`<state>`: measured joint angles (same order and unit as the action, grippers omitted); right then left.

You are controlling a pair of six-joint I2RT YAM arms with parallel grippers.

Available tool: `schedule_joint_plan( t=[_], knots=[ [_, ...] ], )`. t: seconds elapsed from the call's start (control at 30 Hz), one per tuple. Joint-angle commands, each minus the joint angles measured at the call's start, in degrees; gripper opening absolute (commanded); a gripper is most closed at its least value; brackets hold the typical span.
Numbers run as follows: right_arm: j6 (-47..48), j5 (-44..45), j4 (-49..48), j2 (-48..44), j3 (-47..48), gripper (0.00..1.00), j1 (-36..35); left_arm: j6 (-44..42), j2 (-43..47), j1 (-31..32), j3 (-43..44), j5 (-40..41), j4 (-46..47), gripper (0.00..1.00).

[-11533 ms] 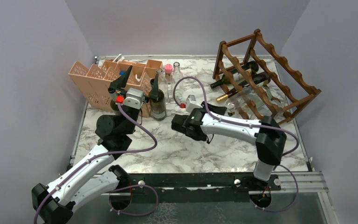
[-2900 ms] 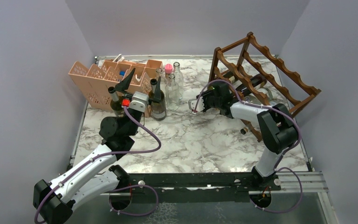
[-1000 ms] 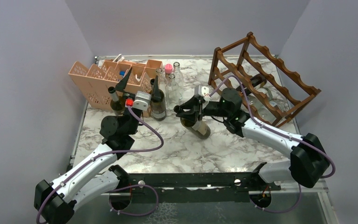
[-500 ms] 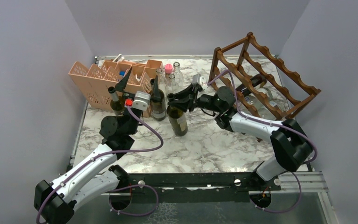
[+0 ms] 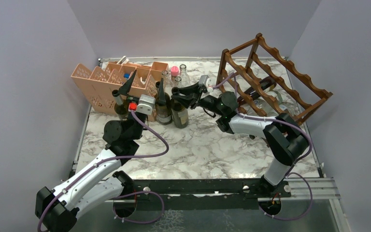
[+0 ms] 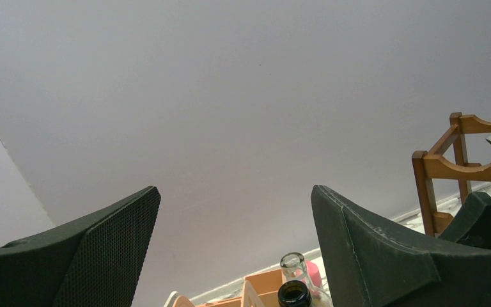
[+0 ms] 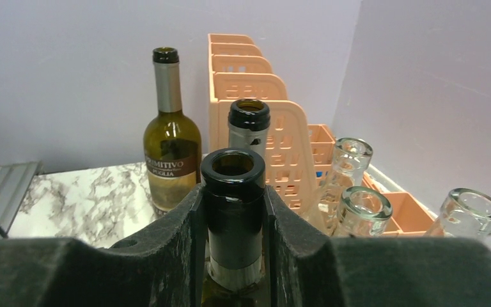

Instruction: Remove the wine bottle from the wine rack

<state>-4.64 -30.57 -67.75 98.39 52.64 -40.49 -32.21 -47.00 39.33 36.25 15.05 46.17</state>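
Note:
My right gripper [image 5: 176, 92] is shut on the neck of a dark green wine bottle [image 5: 179, 115]. The bottle is upright at the table's back middle, away from the dark wooden wine rack [image 5: 276, 77] at the back right. In the right wrist view my fingers [image 7: 179, 236] clamp the neck [image 7: 233, 198] just below its open mouth. My left gripper [image 5: 144, 88] is wide open and empty, raised in front of the peach organiser; its view shows mostly wall between the pads [image 6: 112, 243]. One dark bottle [image 5: 262, 87] still lies in the rack.
A peach lattice organiser [image 5: 107, 81] stands at the back left. A dark bottle [image 5: 164, 110] and an olive labelled bottle [image 5: 120, 107] stand before it. Clear glass bottles [image 5: 182, 73] and a pink-capped one [image 5: 175, 70] stand behind. More clear bottles [image 5: 270, 104] lie under the rack.
My right gripper has carried the bottle left and back from the table's middle, tipping it from slanted to upright beside the other dark bottle. The left arm has not moved.

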Motion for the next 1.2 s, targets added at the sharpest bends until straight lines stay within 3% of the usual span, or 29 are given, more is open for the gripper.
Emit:
schedule_joint_plan(
  t=[0.0,0.17,0.43,0.5,0.9,1.17],
  knots=[
    [0.13,3.88,-10.56,0.3,1.66,0.01,-0.12,0.16,0.39,-0.4,-0.58,0.08,1.51,0.94],
    [-0.45,3.89,-11.93,-0.41,-2.26,0.06,-0.08,0.55,0.55,-0.39,-0.65,-0.19,1.57,0.94],
    [2.22,6.15,-9.12,-4.88,-7.88,0.48,-0.11,0.74,0.09,-0.39,-0.65,-0.2,1.55,0.94],
    [3.82,7.0,-5.76,-6.94,-8.51,0.97,-0.11,0.83,0.02,-0.39,-0.65,-0.39,1.56,0.94],
    [15.02,15.15,28.38,-27.33,-16.34,0.99,-0.11,0.57,-0.22,-0.4,-0.57,-0.37,1.51,0.94],
    [15.8,31.9,47.14,-42.58,-23.87,0.99,-0.12,0.91,-1.29,-0.4,-0.57,-0.85,1.3,0.94]
  ],
)
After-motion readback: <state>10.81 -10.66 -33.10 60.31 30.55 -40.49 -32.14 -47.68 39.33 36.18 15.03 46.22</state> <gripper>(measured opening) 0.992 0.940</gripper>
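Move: The right hand already grips the wine bottle's neck from the right; the bottle's middle hangs about 11 cm below and 1 cm to the right, the neck leaning slightly left. A dark neighbour bottle stands some 7 cm left and 2 cm ahead of the hand, the nearest clear bottle about 6 cm straight ahead, another 12 cm ahead and 2 cm right. For the idle left hand, the wine bottle lies roughly 11 cm right, 3 cm ahead and 25 cm below. Rightwards about 2 cm first, the right hand still pinching the neck and drawing it more upright; then the fingers spread wide and let go of it. The open hand clears with a small lift, then backs off some 10 cm farther right, sinking and drawing back towards the base, its fingers tipping down about 15 degrees and swinging clockwise. ##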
